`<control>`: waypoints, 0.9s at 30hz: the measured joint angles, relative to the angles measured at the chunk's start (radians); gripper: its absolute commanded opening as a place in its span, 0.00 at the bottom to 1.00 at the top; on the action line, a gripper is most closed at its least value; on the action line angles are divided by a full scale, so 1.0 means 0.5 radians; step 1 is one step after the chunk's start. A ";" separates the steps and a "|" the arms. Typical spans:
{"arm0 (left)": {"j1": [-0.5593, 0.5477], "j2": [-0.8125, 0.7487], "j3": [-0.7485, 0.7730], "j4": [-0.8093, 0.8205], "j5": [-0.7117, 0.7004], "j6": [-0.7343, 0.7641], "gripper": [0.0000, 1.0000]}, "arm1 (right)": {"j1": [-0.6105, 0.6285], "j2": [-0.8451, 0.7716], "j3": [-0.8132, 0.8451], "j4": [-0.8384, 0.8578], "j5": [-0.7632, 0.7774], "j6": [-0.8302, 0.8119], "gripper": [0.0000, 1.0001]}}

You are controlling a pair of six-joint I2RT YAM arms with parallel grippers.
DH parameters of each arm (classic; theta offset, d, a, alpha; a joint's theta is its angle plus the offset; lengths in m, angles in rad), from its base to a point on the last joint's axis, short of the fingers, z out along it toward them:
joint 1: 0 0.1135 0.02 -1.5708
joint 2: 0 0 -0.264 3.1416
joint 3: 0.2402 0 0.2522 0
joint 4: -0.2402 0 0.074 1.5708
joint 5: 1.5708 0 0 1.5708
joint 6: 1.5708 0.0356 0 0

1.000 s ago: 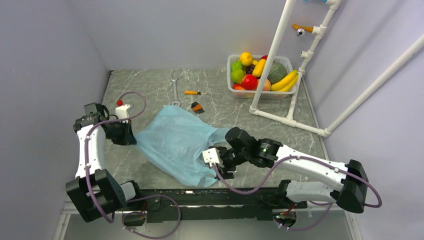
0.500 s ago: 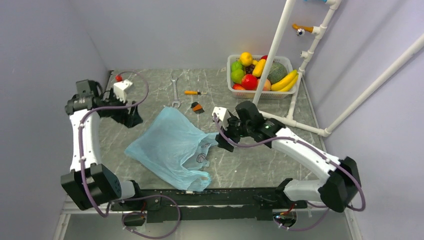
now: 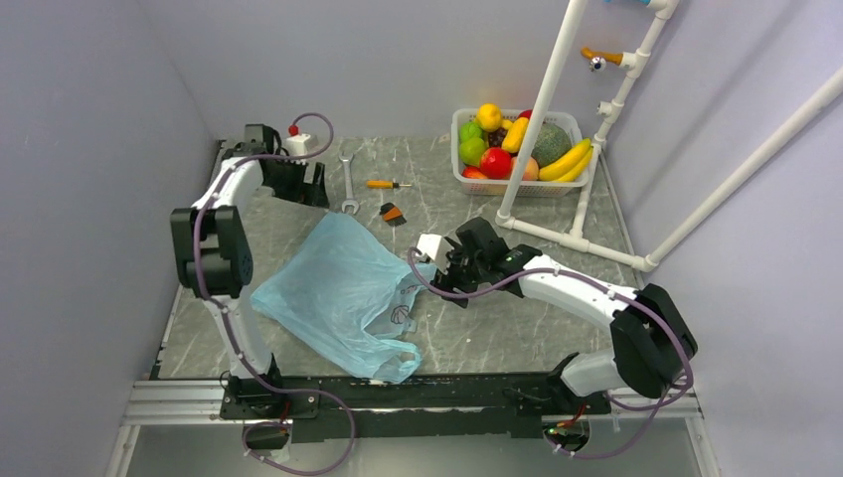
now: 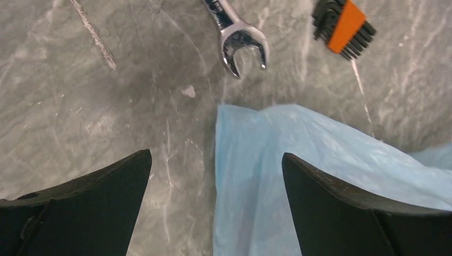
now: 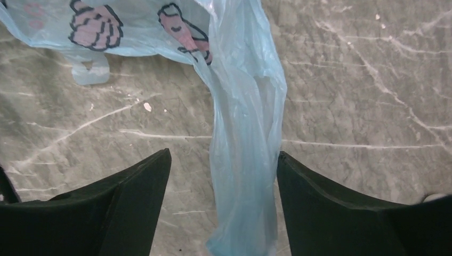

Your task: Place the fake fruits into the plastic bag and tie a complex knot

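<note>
The light-blue plastic bag (image 3: 338,288) lies crumpled on the marble table, its pink-and-black print (image 5: 96,26) facing up near its right side. My left gripper (image 3: 308,189) hovers open at the back left, just above the bag's far corner (image 4: 256,160), with nothing between its fingers. My right gripper (image 3: 444,278) is at the bag's right edge. It stands open around a hanging strip of the bag (image 5: 245,160), which brushes the right finger (image 5: 330,202). The fake fruits (image 3: 497,159) are piled in a white basket (image 3: 459,149) at the back right.
A wrench (image 3: 348,179), an orange-handled screwdriver (image 3: 386,184) and a small orange-and-black tool (image 3: 393,213) lie behind the bag. A white pipe frame (image 3: 537,109) stands in front of the basket and runs along the right side. Walls close in left and back.
My left gripper let go of the bag's left edge, opened and swung to the back left. My right gripper moved back from the front edge to mid-table, dragging the bag's right side along.
</note>
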 measured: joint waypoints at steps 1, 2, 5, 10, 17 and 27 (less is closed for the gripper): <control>-0.010 0.090 0.056 0.003 -0.014 -0.030 0.99 | 0.000 0.011 -0.017 0.013 0.011 -0.014 0.68; -0.017 0.163 0.090 0.004 -0.021 -0.046 0.99 | 0.000 0.023 -0.032 0.026 0.018 -0.024 0.65; -0.028 0.320 0.130 -0.012 -0.015 -0.114 0.99 | 0.000 0.064 -0.070 0.068 0.035 -0.053 0.59; -0.037 0.452 0.133 -0.050 0.080 -0.204 0.82 | -0.007 0.126 -0.114 0.149 0.078 -0.080 0.42; -0.037 0.464 0.091 -0.035 0.337 -0.307 0.00 | -0.070 0.180 -0.119 0.257 0.129 -0.055 0.00; 0.269 0.314 -0.055 -0.029 0.394 -0.365 0.00 | -0.288 -0.166 -0.146 0.238 -0.008 -0.050 0.00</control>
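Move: Just below the left hand lies the far-left corner of the plastic bag, some 7 cm down, about 4 cm to its right and 1 cm nearer. The wrench's middle is roughly 7 cm ahead and 7 cm right of that hand, the scraper about 16 cm right and 1 cm back. For the right hand, the bag's gathered side is about 4 cm below, 2 cm ahead and 1 cm right; the white pipe elbow stands some 16 cm ahead and 14 cm right. Sinking onto the bag with open fingers, the left hand drops about 7 cm, edges right over the corner, tips some 15 degrees farther down and pinches it, then draws it left about 6 cm, rising slightly. The right hand eases down and a little forward, shuts on the gathered side, then pulls it right and lifts it about 5 cm. ##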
